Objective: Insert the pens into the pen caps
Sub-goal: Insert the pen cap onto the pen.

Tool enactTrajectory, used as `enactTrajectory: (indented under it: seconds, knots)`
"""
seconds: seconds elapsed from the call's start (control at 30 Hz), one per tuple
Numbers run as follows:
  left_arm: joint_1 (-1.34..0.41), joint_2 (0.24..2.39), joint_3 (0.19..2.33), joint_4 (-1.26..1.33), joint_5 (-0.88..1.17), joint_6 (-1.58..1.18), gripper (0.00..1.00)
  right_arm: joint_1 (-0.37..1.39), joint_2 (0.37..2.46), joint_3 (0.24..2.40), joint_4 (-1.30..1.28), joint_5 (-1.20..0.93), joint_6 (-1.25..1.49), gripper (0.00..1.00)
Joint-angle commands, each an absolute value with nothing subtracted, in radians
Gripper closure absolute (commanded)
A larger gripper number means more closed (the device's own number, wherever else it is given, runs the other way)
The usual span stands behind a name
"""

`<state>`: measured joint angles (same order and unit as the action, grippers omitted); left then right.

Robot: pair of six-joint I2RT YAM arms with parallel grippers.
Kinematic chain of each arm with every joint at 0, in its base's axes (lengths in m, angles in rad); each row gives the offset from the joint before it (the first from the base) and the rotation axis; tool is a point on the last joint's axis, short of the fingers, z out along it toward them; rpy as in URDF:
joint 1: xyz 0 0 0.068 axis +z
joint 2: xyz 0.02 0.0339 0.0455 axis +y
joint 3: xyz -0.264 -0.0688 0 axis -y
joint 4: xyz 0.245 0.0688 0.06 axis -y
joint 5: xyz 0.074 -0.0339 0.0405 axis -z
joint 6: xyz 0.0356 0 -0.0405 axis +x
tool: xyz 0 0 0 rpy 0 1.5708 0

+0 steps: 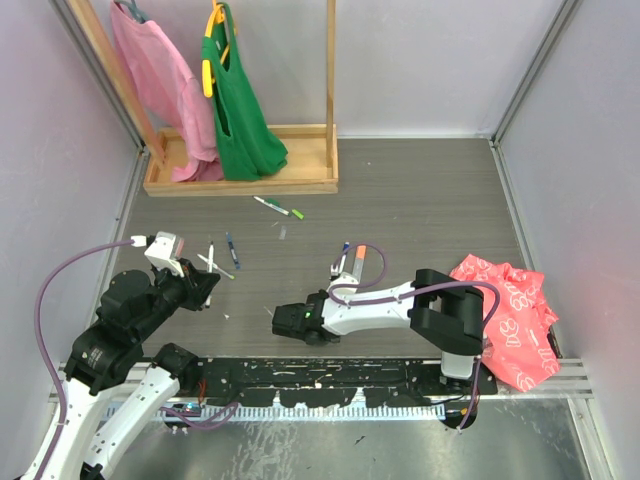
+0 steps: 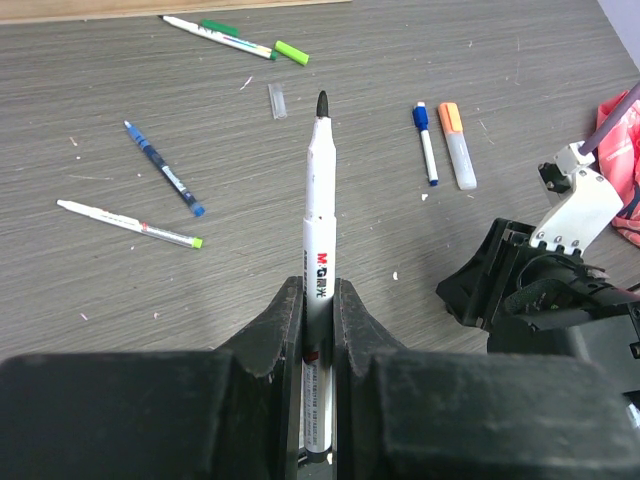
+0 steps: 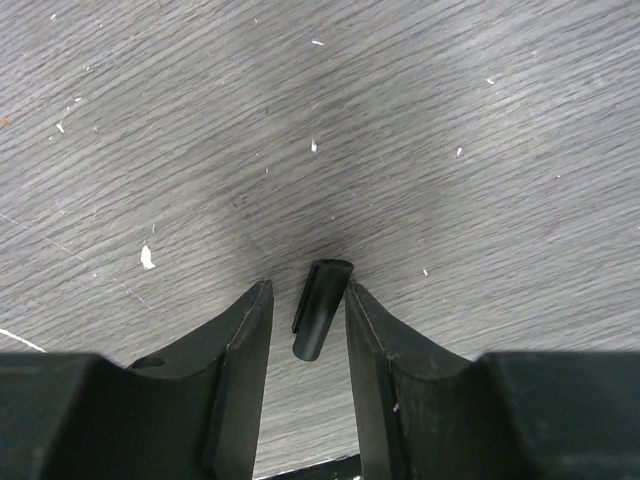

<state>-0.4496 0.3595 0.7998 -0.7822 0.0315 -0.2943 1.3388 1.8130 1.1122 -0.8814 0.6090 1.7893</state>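
My left gripper [image 2: 318, 290] is shut on a white-barrelled pen [image 2: 320, 190] whose bare black tip points away over the table. The right gripper [image 3: 308, 288] is open, its jaws astride a black pen cap [image 3: 320, 310] lying on the table. The right finger is at the cap's side and a gap shows on the left. In the top view the left gripper [image 1: 205, 285] and the right gripper [image 1: 280, 318] face each other over the near table, the left one high and the right one low. Loose pens lie beyond: green ones [image 2: 235, 37], a blue one [image 2: 165, 168], a green-tipped one [image 2: 130, 223], a blue-capped one [image 2: 426, 143] and an orange one [image 2: 457, 145].
A wooden rack base [image 1: 240, 175] with a pink garment [image 1: 160, 70] and a green garment [image 1: 235, 100] stands at the back left. A red patterned cloth [image 1: 505, 315] lies at the right edge. Small white scraps [image 3: 147, 257] dot the table.
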Motion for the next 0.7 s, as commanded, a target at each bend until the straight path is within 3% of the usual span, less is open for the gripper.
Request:
enactTrajectory:
  seconds: [0.0,0.27,0.47,0.67]
  knots:
    - [-0.446,0.348,0.802,-0.743,0.032,-0.278,1.0,1.317,1.808,1.083,-0.882,0.63,1.79,0.59]
    - [-0.447,0.346,0.801,-0.741,0.035,-0.278,1.0,1.299,1.808,1.076,-0.882,0.612,1.75,0.63]
    - [-0.446,0.342,0.8,-0.741,0.035,-0.278,1.0,1.297,1.818,1.093,-0.879,0.608,1.737,0.86]
    - [-0.447,0.341,0.801,-0.741,0.038,-0.278,1.0,1.298,1.776,1.082,-0.866,0.629,1.71,0.98]
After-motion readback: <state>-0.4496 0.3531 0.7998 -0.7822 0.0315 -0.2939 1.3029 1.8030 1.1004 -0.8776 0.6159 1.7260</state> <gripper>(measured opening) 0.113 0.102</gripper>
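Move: The black pen cap lies on the table just off the right hand's open fingertips, about 1 cm ahead and 1 cm to the right, a centimetre or so lower. The blue-capped marker is roughly 17 cm ahead and 6 cm right of that hand; the orange highlighter lies some 17 cm ahead, 11 cm right. From the left hand, holding the white pen, the cap is about 25 cm to the right, 2 cm back and 23 cm lower. Skimming level just above the table, the right hand eases forward and to its right, about 1 cm each way, until the black cap sits between its half-open fingers. There it stops and shuts them, pinching the cap from both sides, the grip effort rising at the end; the fingers keep slanting down and forward. ##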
